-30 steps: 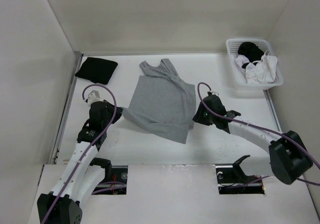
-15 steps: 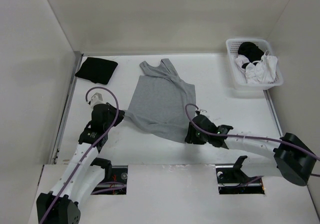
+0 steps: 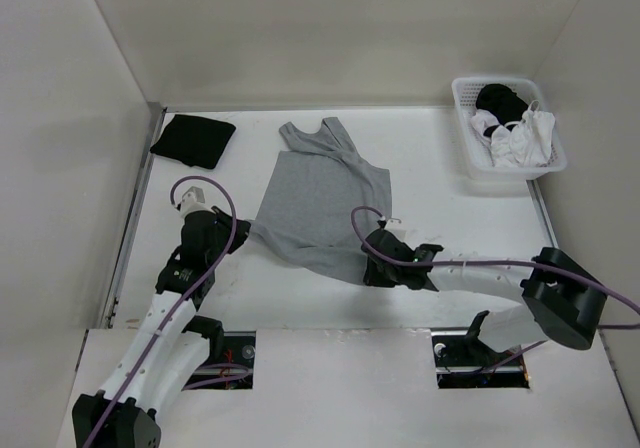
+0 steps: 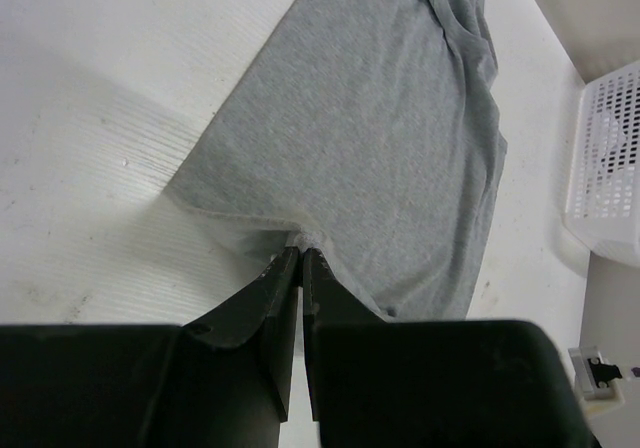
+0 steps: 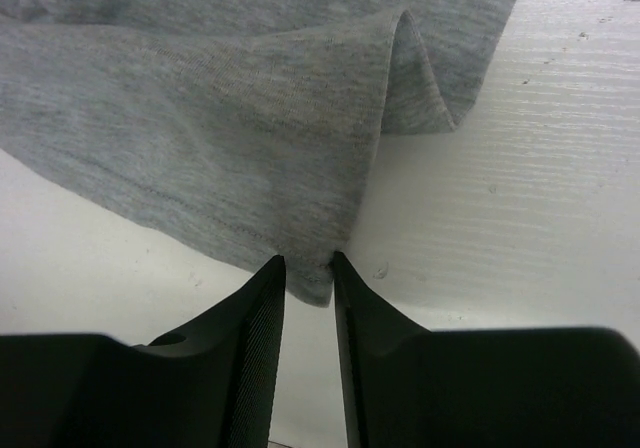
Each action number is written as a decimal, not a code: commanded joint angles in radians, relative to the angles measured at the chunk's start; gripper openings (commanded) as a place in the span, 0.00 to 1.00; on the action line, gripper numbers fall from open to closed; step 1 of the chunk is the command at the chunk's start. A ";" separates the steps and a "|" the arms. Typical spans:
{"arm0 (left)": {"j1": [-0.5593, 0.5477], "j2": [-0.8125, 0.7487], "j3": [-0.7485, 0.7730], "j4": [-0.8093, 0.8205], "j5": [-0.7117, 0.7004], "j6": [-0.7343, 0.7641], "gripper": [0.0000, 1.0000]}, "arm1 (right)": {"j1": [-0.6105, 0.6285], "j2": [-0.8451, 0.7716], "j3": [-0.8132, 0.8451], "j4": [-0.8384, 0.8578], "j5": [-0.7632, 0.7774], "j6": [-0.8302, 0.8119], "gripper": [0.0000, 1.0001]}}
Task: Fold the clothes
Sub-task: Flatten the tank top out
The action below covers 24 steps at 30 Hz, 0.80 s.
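Observation:
The clothes point(image 3: 320, 203), a light grey tank top, lie spread on the white table with the straps at the far end. My left gripper point(image 3: 240, 230) is shut on the near left hem corner, where the fabric bunches into a small peak at its tips point(image 4: 300, 250). The grey cloth point(image 4: 380, 138) stretches away from it. My right gripper point(image 3: 365, 273) sits at the near right hem corner. In the right wrist view its jaws point(image 5: 308, 260) stand a little apart, with the corner of the cloth point(image 5: 220, 118) between them. A small fold rises just beyond.
A folded black garment point(image 3: 192, 138) lies at the far left by the wall. A white basket point(image 3: 505, 178) with black and white clothing stands at the far right, and it also shows at the edge of the left wrist view point(image 4: 605, 168). Walls close in the table on three sides.
My right arm has swung down and left from the top's right edge to its near right hem corner, and its jaws have narrowed around that corner. The left gripper has kept its hold.

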<state>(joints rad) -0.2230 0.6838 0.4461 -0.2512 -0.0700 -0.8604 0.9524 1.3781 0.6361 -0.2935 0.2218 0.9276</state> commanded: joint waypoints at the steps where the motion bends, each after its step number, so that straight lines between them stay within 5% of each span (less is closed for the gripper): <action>1: 0.006 -0.027 -0.004 0.047 0.024 0.006 0.04 | 0.029 0.039 0.036 -0.094 0.068 0.037 0.29; 5: 0.004 -0.035 -0.006 0.047 0.024 0.001 0.04 | 0.049 0.064 0.053 -0.121 0.086 0.054 0.28; 13: 0.006 -0.029 -0.004 0.063 0.024 -0.002 0.04 | 0.055 0.010 0.037 -0.104 0.146 0.079 0.02; 19: 0.006 -0.084 0.101 0.052 0.013 -0.028 0.02 | 0.099 -0.311 0.118 -0.266 0.335 0.022 0.00; 24: -0.011 -0.147 0.293 0.058 -0.050 -0.071 0.02 | 0.148 -0.576 0.397 -0.430 0.488 -0.137 0.00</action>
<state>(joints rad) -0.2256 0.5884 0.5869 -0.2813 -0.0738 -0.8989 1.0782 0.9085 0.8639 -0.6308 0.5484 0.9009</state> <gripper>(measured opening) 0.029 0.009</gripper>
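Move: My right hand is down at the table with its part-open fingers around the tank top's near right hem corner, about 1 cm ahead at finger height. The tank top's body is centred some 19 cm ahead and 8 cm left of that hand, with the white basket roughly 33 cm ahead and 31 cm to its right. For my left hand, which already holds the other hem corner, that body lies 11 cm ahead, 17 cm right and 12 cm below. I shut my right fingers to pinch the hem corner while that hand stays almost in place, then lift it fast and nearly straight up, about 18 cm, tipping the fingertips up by some 25 degrees. My left hand keeps its grip on the other corner and hardly moves until the end, when it also rises, about 8 cm, its fingers tilting up a little. ##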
